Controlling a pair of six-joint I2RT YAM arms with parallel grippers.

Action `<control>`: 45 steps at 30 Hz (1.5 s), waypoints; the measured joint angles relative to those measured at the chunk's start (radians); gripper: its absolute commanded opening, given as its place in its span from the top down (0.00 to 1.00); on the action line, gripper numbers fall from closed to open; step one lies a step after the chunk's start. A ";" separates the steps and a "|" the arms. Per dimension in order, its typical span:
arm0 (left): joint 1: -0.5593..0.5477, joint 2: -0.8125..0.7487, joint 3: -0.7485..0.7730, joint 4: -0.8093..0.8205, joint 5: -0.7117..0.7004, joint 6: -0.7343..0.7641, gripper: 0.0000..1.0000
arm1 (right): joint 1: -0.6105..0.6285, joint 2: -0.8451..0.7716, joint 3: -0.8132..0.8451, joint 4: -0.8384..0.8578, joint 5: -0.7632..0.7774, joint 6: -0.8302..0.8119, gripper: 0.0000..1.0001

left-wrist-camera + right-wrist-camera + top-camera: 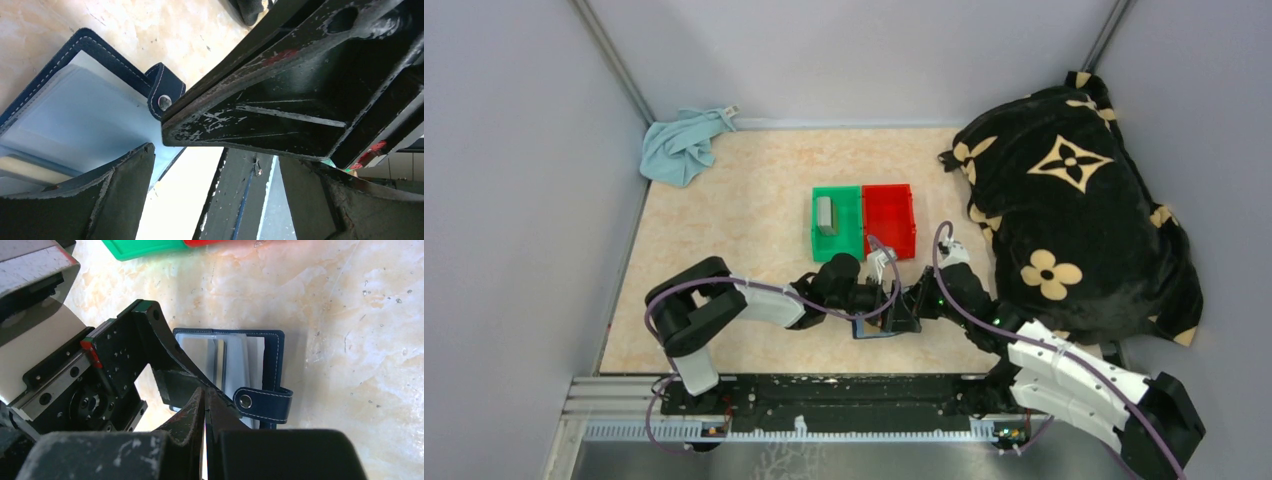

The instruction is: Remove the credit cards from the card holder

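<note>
The navy card holder (272, 347) lies open on the table, its snap tab (260, 403) turned out and its clear inner pockets (75, 115) facing up. A tan card edge (30, 170) shows in a pocket. One thick grey block stands in the green bin. My left gripper (217, 160) hovers open over the holder's near edge with nothing between its fingers. My right gripper (206, 392) is shut, its tips at the holder beside the tab, and no card shows in it. In the top view both grippers (896, 298) meet over the holder (874, 330), hiding most of it.
A green bin (852, 225) and a red bin (890, 218) stand side by side just beyond the grippers. A black flower-patterned blanket (1074, 200) fills the right side. A teal cloth (682, 145) lies at the far left corner.
</note>
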 measured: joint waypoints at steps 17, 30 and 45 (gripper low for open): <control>0.012 -0.071 -0.054 -0.107 -0.060 0.037 0.00 | -0.021 0.217 -0.037 0.156 -0.077 -0.012 1.00; 0.011 -0.347 -0.099 -0.236 -0.202 0.083 0.02 | -0.038 0.262 -0.094 0.206 -0.094 -0.005 1.00; 0.011 -0.353 -0.219 -0.365 -0.317 0.041 0.03 | -0.038 0.268 -0.094 0.222 -0.103 -0.005 1.00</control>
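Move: Open on the table, the card holder has its middle about 5 cm left of the left hand, level fore-and-aft and 6 cm below; its left edge is some 11 cm left. From the right hand that middle lies 2 cm left and 7 cm down, with the snap strap 4 cm right and 2 cm back. About 21 cm ahead of the right hand stand the red box, 3 cm left, and the green box, 15 cm left. Sinking about 6.5 cm almost straight down, the right hand brings its shut fingertips onto the holder's sleeve and stays there. The left, fingers still wide open, dips 2 cm while easing left, lifts well clear, then arcs down to the holder's left edge, 9.5 cm left of its start, its fingertips tipping down and swinging forward some 15 degrees each. ##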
